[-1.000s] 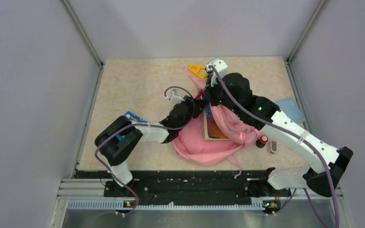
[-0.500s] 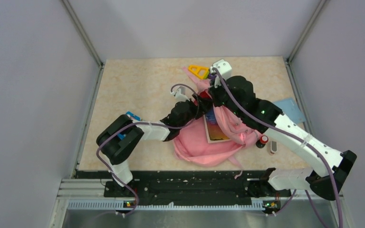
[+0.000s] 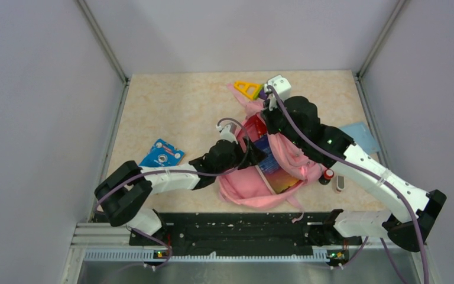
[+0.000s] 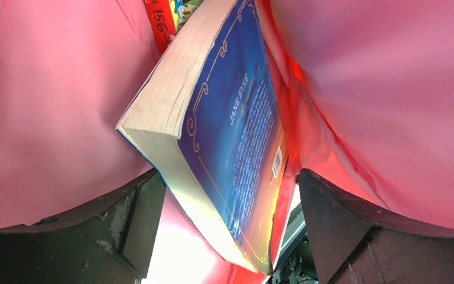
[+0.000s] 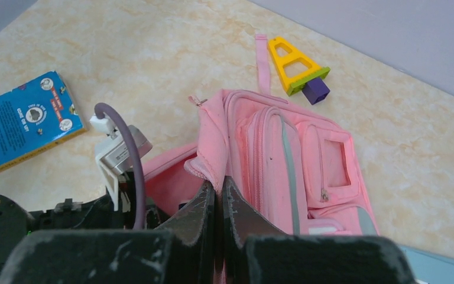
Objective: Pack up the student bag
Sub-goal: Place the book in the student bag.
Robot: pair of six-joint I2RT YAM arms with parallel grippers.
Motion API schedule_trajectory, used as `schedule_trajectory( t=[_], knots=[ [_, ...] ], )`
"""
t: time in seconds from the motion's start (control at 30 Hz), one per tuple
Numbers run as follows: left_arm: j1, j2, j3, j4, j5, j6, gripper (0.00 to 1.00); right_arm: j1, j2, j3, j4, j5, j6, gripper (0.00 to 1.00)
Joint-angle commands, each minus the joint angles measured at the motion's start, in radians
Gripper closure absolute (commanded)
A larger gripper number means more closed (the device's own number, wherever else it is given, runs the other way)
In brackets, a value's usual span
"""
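Observation:
The pink student bag (image 3: 242,184) lies mid-table with its mouth held up. My right gripper (image 3: 267,120) is shut on the bag's upper rim; in the right wrist view its tips (image 5: 216,182) pinch that pink fabric edge (image 5: 213,142). Reaching into the mouth from the left, my left gripper (image 3: 254,155) is open. Its dark fingers (image 4: 145,204) stand well apart inside the pink lining (image 4: 47,118). A thick blue paperback (image 4: 230,118) lies tilted between them, touched by neither. From above, the book (image 3: 276,173) shows inside the opening. A red book (image 4: 168,15) lies deeper in.
A blue booklet (image 3: 161,154) lies on the table at the left. A yellow triangle toy with a purple block (image 3: 247,89) sits behind the bag. At the right are a light blue sheet (image 3: 360,135), a red-capped item (image 3: 328,174) and a small grey stick (image 3: 340,184).
My left gripper opened and let go of the blue paperback, which now lies farther inside the bag. The left arm drew back toward the near left, uncovering the blue booklet. The right gripper kept its hold.

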Motion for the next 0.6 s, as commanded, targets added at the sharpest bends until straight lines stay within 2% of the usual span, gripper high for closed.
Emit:
schedule_trajectory(
  t=[0.0, 0.3, 0.43, 0.57],
  knots=[
    [-0.031, -0.097, -0.012, -0.024, -0.030, 0.035, 0.14, -0.008, -0.043, 0.022, 0.127, 0.039, 0.007, 1.00],
    [-0.137, -0.047, -0.033, 0.010, -0.003, -0.038, 0.21, -0.008, -0.042, 0.016, 0.130, 0.030, 0.014, 1.00],
    [-0.148, -0.003, -0.050, 0.080, -0.017, -0.076, 0.47, -0.008, -0.041, 0.016, 0.136, 0.020, 0.020, 1.00],
    [-0.147, 0.037, -0.057, 0.164, -0.061, -0.086, 0.56, -0.008, -0.035, 0.017, 0.136, 0.013, 0.024, 1.00]
  ],
)
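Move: The Jane Eyre book already leans inside the open bag, its middle some 5 cm to the left hand's right, 2 cm back and about 7 cm below. The red book deeper in the bag is roughly 10 cm ahead of that hand, level with it sideways and 5 cm lower. The right hand holds the bag's rim up; from it the Jane Eyre book lies about 5 cm back, 6 cm right and well below, some 27 cm. Back towards the base, the open left hand travels about 6 cm along the Jane Eyre book towards its near lower edge, drifting slightly right; it rises a touch, then sinks some 2.5 cm. Late on the way its wide-open fingers close to about half; contact with the book can't be made out. The right hand keeps its pinch on the bag's rim, easing down barely 1 cm. ##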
